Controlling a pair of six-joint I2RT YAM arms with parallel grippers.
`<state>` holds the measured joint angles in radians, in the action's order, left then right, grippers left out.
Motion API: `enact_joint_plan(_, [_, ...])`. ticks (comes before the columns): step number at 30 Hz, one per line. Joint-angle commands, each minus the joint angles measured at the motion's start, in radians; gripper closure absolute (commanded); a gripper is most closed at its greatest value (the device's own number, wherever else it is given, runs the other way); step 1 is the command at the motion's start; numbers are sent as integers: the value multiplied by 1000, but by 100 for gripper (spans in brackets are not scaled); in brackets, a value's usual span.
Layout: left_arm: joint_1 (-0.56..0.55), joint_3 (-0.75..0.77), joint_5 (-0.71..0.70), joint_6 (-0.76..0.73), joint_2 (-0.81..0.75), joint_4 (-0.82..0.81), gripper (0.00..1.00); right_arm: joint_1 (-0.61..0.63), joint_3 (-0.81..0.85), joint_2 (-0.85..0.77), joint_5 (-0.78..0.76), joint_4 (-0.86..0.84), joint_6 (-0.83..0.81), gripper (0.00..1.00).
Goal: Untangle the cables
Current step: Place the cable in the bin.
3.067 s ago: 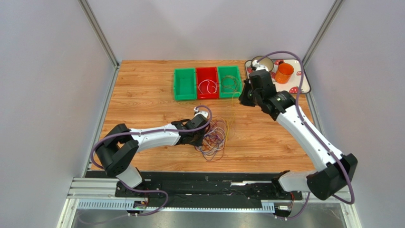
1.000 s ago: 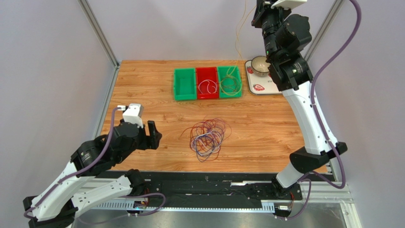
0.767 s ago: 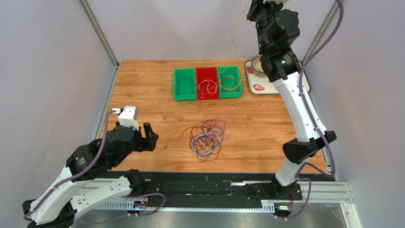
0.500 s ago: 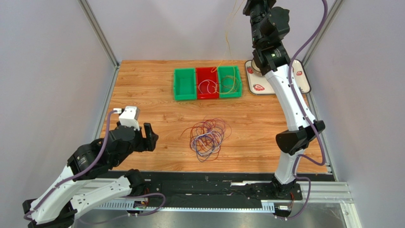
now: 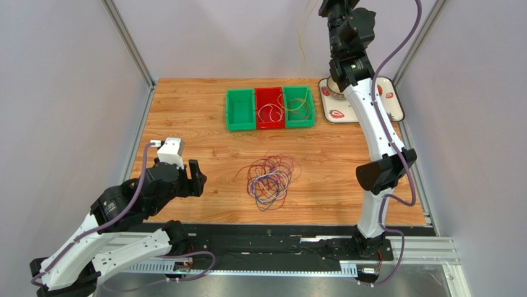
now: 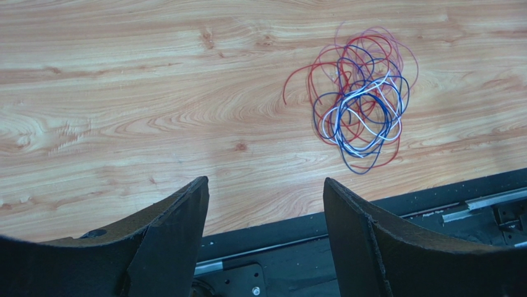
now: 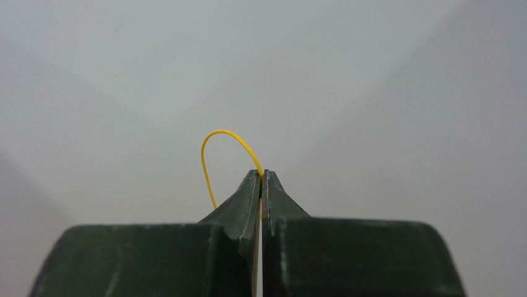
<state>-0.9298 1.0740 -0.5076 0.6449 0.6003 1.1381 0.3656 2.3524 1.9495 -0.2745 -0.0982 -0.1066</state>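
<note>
A tangle of red, blue, purple and white cables lies on the wooden table; the left wrist view shows it ahead and to the right. My left gripper hovers to the left of the tangle, open with nothing between its fingers. My right arm reaches high to the top edge of the overhead view. Its gripper is shut on a thin yellow cable, which hangs down toward the right green bin. That bin holds more cable loops.
Three bins stand in a row at the back: a green one, a red one with a white loop, and the right green one. A white tray with a bowl sits at the back right.
My right arm has swung its wrist a little left and drawn its elbow in, still holding the yellow cable aloft. The left arm has risen and moved left, and its gripper has opened.
</note>
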Motion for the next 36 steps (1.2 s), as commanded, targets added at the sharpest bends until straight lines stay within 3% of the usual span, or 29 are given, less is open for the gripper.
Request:
enact_joint_plan(1, [-4, -3, -19, -11, 9, -8, 23, -45, 10, 5, 57, -64, 71, 100])
enact_joint_plan(18, [-3, -2, -26, -7, 26, 0, 25, -73, -324, -52, 218, -118, 179, 100])
enact_joint_plan(24, [-3, 1, -29, -4, 27, 5, 25, -74, -375, -76, 199, -121, 209, 100])
enact_joint_plan(36, [-3, -2, -26, -5, -11, -1, 26, -80, -637, -155, 161, -150, 186, 100])
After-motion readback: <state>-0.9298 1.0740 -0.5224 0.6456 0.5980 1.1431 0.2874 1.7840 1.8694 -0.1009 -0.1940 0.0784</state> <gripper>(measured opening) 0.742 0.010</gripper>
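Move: The right hand, shut on the yellow cable, is high above the right green bin, which lies about 56 cm below it, some 6 cm back and 2 cm left. The red bin is about 10 cm left of that green bin. The bowl is about 12 cm to the hand's right and 2 cm ahead. From the left hand, the green bin is roughly 32 cm ahead, 30 cm right and 22 cm down. Keeping its pinch on the yellow cable, the right hand sinks 20 cm towards the green bin, tipping down 20 degrees. ##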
